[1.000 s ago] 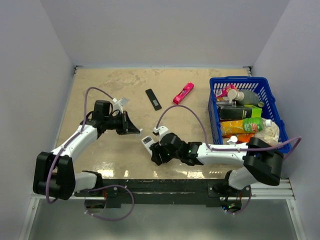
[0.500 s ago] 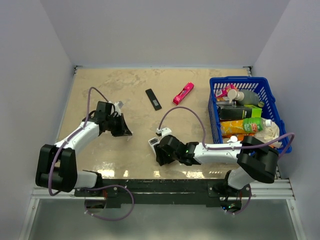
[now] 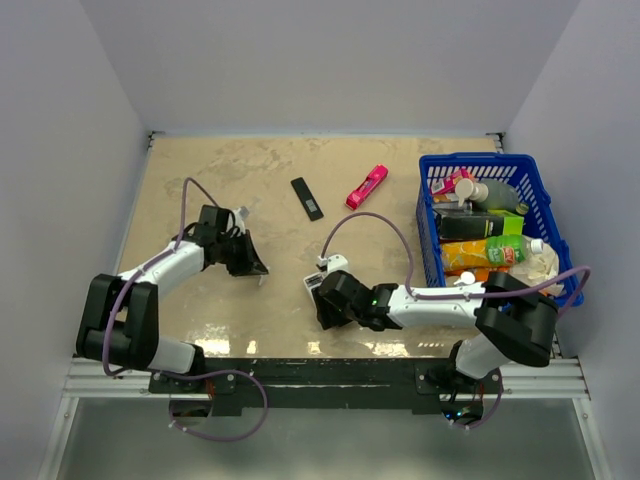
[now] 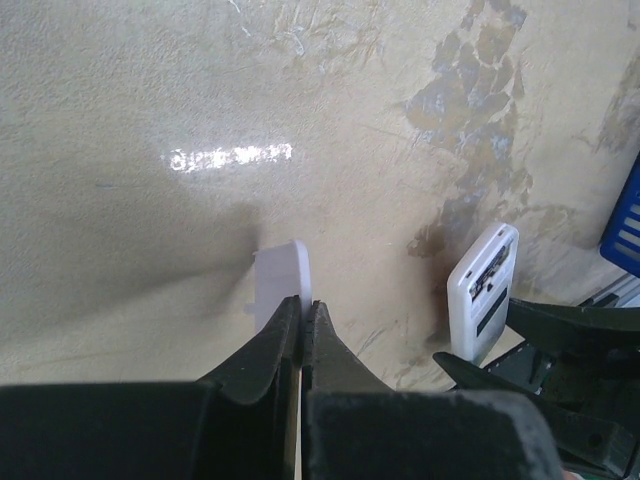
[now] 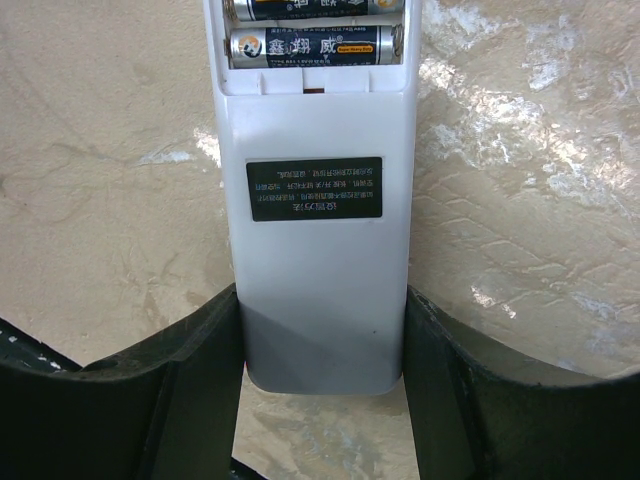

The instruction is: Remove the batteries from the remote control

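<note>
A white remote control (image 5: 312,200) lies back-up on the table with its battery bay uncovered. Two dark batteries (image 5: 315,45) with yellow print sit side by side in the bay. My right gripper (image 5: 322,300) is shut on the remote's lower end, one finger on each long side. In the top view that gripper (image 3: 322,300) is at front centre with the remote (image 3: 313,283). My left gripper (image 4: 303,305) is shut on a thin white cover (image 4: 283,280), held edge-on just above the table. The top view shows it (image 3: 255,265) left of the remote.
A flat black rectangular piece (image 3: 307,198) and a pink object (image 3: 367,186) lie further back on the table. A blue basket (image 3: 527,178) full of bottles and packets stands at the right. Grey walls close in the table on three sides.
The left gripper has drawn back and down towards the table with the white cover. The right gripper has shifted the remote slightly to the right.
</note>
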Tool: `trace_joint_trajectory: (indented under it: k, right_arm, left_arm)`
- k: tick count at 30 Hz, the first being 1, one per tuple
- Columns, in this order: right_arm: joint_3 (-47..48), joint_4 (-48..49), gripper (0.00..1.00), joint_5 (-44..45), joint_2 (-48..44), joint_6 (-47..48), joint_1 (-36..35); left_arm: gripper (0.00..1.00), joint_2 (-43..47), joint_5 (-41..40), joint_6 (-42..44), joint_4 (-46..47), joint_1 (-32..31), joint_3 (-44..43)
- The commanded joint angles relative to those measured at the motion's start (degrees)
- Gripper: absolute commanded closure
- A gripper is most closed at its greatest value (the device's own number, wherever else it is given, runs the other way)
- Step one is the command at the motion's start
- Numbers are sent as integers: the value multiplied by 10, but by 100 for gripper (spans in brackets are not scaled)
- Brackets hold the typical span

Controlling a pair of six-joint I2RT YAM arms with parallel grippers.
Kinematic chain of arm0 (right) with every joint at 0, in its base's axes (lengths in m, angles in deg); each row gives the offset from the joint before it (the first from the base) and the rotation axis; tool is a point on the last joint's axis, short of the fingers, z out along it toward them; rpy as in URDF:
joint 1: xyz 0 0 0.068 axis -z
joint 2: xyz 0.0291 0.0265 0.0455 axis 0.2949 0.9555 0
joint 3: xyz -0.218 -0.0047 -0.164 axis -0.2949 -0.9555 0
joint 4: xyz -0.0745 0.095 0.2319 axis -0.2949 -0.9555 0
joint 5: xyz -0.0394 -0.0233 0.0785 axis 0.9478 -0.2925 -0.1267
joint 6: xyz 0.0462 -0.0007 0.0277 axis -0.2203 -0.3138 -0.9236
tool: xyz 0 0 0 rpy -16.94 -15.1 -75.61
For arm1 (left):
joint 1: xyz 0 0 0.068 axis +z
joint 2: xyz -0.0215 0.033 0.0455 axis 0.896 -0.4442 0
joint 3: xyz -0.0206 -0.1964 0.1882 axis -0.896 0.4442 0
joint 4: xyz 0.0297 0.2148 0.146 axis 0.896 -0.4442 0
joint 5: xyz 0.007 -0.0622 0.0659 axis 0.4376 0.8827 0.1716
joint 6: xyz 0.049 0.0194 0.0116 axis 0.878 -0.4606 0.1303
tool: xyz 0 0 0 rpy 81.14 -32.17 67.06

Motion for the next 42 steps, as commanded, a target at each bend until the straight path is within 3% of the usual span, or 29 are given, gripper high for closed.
trace_joint_trajectory:
  k: [1, 8, 17, 28, 34, 37, 41, 42]
  right_arm:
    - [24, -5, 48, 31, -32, -11, 2]
    - [30, -9, 42, 35, -47, -12, 2]
    - [23, -6, 42, 38, -44, -19, 2]
    - [8, -6, 40, 41, -46, -28, 1]
    - [8, -15, 40, 43, -41, -34, 2]
    - [9, -15, 40, 41, -33, -37, 2]
    - [17, -16, 39, 35, -13, -38, 2]
    - [20, -16, 39, 34, -9, -37, 2]
  left_arm:
    - [97, 0, -11, -5, 1, -8, 16]
    - [87, 22, 4, -12, 6, -12, 27]
    - [85, 32, -3, -26, 19, -31, 48]
    - [72, 38, 33, -31, 41, -39, 41]
    - [53, 70, 17, -12, 13, -39, 6]
    - [48, 86, -7, 6, -13, -39, -19]
    - [24, 103, -58, 35, -57, -39, -52]
    - [22, 108, -67, 41, -70, -39, -57]
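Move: The battery cover is still pinched in the left fingertips; the bare table spot it goes to lies about 4 cm back, 3 cm to this hand's right and some 3 cm below. The white remote, gripped by the right hand, has its middle roughly 16 cm right and 6 cm back of the left hand; the black remote lies about 22 cm ahead and 14 cm right. From the right hand the white remote's middle is some 4 cm ahead and 2 cm left, the cover's spot about 5 cm ahead and 14 cm left. The left hand eases back about 3 cm, a little to its right and slightly down, laying the battery cover onto the table as its fingers slowly part, then lets go and lifts some 5 cm while coming forward again, opening to about two thirds. Meanwhile the right hand keeps its grip on the rear end of the white remote, raises it about 2 cm early on and then holds it nearly still, battery side up. ##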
